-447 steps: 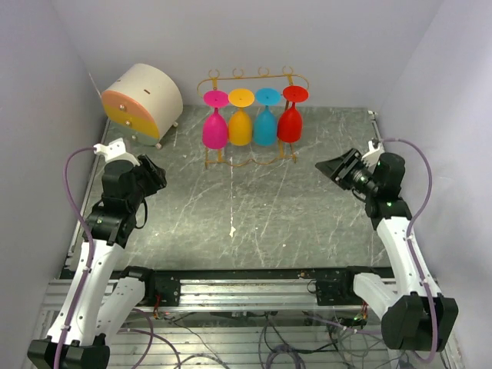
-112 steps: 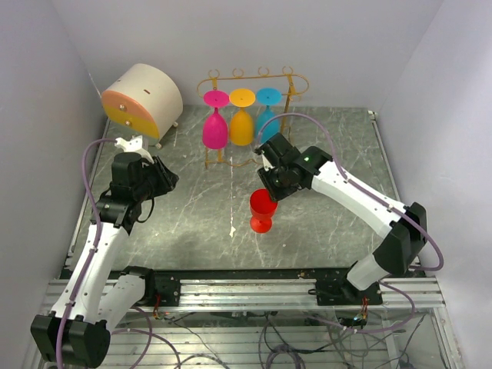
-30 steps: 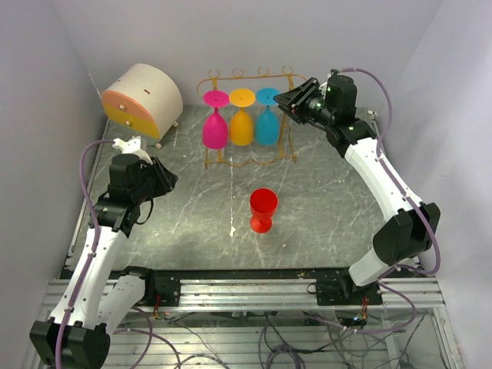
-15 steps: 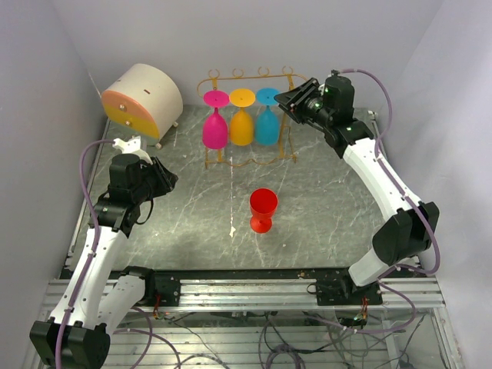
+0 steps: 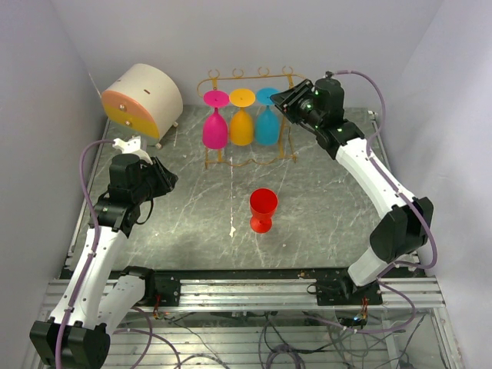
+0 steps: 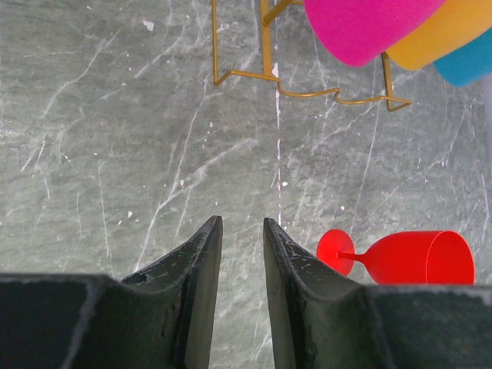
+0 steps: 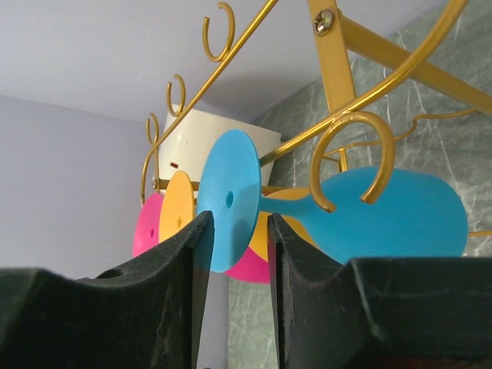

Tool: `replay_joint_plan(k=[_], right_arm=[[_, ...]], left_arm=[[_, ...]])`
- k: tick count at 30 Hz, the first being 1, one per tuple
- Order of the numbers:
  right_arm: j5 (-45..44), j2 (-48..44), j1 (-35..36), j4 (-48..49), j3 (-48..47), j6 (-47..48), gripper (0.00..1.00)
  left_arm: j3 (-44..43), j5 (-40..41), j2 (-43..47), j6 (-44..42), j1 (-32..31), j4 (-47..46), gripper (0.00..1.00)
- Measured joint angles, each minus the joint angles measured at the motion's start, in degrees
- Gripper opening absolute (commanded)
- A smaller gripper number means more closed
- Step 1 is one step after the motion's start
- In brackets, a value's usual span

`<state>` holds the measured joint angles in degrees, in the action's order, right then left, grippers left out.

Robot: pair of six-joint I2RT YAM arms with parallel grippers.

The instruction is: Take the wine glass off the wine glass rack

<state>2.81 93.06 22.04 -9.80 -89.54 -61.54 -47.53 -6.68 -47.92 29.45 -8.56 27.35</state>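
Note:
The golden wire rack (image 5: 254, 161) stands at the back of the table. A pink (image 5: 214, 127), an orange (image 5: 241, 123) and a blue wine glass (image 5: 266, 124) hang from it upside down. A red wine glass (image 5: 262, 209) stands upright on the table, clear of the rack. My right gripper (image 5: 286, 98) is open at the rack's right end; in the right wrist view the blue glass's round foot (image 7: 228, 200) sits between its fingertips (image 7: 201, 231), under the rail (image 7: 329, 54). My left gripper (image 6: 242, 223) is open and empty above bare table, to the left of the red glass (image 6: 400, 257).
A cream round drawer box (image 5: 142, 100) with an orange and yellow front stands at the back left. The rack's wavy lower bar (image 6: 307, 91) and the pink bowl (image 6: 369, 27) show at the top of the left wrist view. Walls close in on three sides.
My right gripper has risen and come left to the rack's right end, to the blue glass's foot. The left arm has moved only a little, and the red glass has gone from the rack to the table.

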Motion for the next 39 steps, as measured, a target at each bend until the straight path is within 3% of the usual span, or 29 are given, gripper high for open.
replay_joint_plan(k=[20,28,39], right_arm=[[-5.92,-0.07,0.66,6.40,3.19,0.94,0.15],[-6.47,-0.87,0.81,8.79,4.44,0.87,0.00],[-5.90,-3.37,0.85,13.29,8.68,-0.70,0.00]], left_arm=[[0.00,-0.09,-0.02,0.11,0.00,-0.02,0.39],[0.00,-0.42,-0.13,0.13,0.00,-0.02,0.39],[0.00,-0.46,-0.42,0.13,0.00,0.00,0.39]])
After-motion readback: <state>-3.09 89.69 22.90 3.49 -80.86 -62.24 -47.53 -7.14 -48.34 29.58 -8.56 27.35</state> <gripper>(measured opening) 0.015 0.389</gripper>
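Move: The blue glass's foot is right at the right hand's open fingertips, its middle about 2 cm left, 1 cm ahead and 1 cm up. At this height, the yellow glass's foot is roughly 9 cm left and 1 cm ahead, and the rack's empty hook about 5 cm right and 4 cm ahead. From the left hand the blue foot is some 21 cm ahead, 25 cm right and 12 cm up. The right hand eases forward and right about 1 cm, pinches the blue glass's foot, then lifts and backs slightly. ##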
